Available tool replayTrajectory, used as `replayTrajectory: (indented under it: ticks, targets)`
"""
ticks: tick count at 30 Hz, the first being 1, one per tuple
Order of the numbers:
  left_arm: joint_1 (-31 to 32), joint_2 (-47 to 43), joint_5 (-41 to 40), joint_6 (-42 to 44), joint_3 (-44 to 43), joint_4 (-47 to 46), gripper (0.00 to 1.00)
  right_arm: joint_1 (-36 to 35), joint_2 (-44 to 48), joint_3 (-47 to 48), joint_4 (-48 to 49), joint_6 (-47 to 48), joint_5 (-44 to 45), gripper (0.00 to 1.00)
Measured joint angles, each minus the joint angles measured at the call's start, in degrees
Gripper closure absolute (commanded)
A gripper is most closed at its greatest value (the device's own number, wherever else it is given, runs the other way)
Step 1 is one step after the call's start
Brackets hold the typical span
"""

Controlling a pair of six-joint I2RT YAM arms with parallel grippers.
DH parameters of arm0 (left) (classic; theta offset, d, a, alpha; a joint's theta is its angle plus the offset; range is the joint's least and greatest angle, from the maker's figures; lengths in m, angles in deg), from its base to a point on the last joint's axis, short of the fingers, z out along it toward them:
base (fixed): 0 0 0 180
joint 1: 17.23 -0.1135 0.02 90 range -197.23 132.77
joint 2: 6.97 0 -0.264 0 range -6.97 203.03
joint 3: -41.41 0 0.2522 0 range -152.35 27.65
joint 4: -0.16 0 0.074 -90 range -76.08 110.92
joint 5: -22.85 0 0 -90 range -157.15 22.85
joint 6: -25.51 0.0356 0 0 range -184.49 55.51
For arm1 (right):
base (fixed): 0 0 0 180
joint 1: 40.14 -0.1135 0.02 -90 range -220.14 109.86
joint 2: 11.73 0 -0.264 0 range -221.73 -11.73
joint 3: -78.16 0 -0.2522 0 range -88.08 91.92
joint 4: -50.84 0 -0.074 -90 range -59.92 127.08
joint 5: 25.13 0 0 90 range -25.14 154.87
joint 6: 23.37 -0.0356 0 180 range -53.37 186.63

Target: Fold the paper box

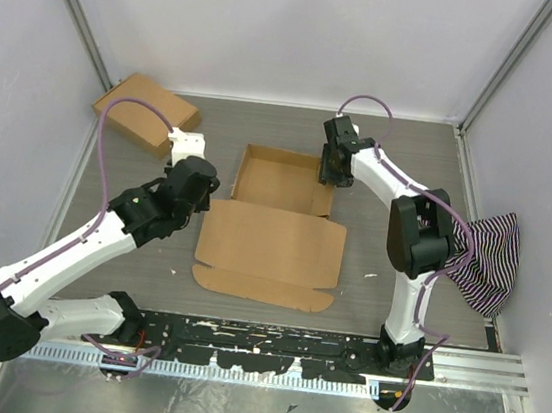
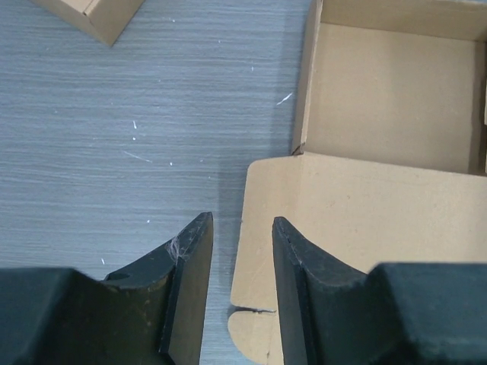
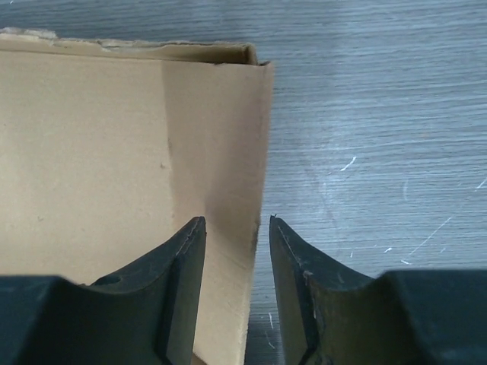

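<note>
The paper box lies in the middle of the table. Its far half is a shallow tray with raised walls. Its lid panel lies flat toward me, with a rounded tab at the left corner. My left gripper hangs open at the lid's left edge, one finger over the table and one over the cardboard. My right gripper is open, its fingers either side of the tray's right wall. The wall stands between them without being pinched.
A finished brown cardboard box sits at the far left corner, its edge showing in the left wrist view. A black-and-white striped cloth hangs at the right wall. White enclosure walls close in the table, and a metal rail runs along the near edge.
</note>
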Motion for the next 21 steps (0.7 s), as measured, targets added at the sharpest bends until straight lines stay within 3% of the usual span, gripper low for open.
replayTrajectory:
  ticks: [9,18,21]
  targets:
    - [0.0,-2.7,1.8,-0.2,1.5,0.3,0.57,0.0,-0.5,0.0,-0.4,-0.5,1.7,0.62]
    - [0.0,-2.1,3.8,-0.2,2.1,0.3,0.57,-0.5,-4.1,0.0,-1.2,1.0,4.6,0.86]
    - [0.0,-1.9,4.3,-0.2,2.1,0.3,0.58,-1.4,-4.2,0.0,-1.7,2.2,8.0,0.9]
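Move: The box's right side wall is what the right hand is after: its middle lies roughly 1 cm back, 2 cm to the right and 5 cm below, with the open fingers over it. The box floor is level with the hand, 10 cm to its left and 8 cm below; the rear wall stands about 8 cm ahead and 11 cm left. The front panel lies 15 cm back and 11 cm left. From the left hand, the right wall is about 27 cm right, 14 cm ahead, 20 cm below. The right side wall of the box is pinched at its upper edge by the right hand: after a near-standstill the hand sinks about 3 cm onto the wall, drifting some 2 cm to the right. Its fingers close from half open to nearly shut, one inside and one outside the wall, while the hand rolls about 10 degrees, left side dipping. ##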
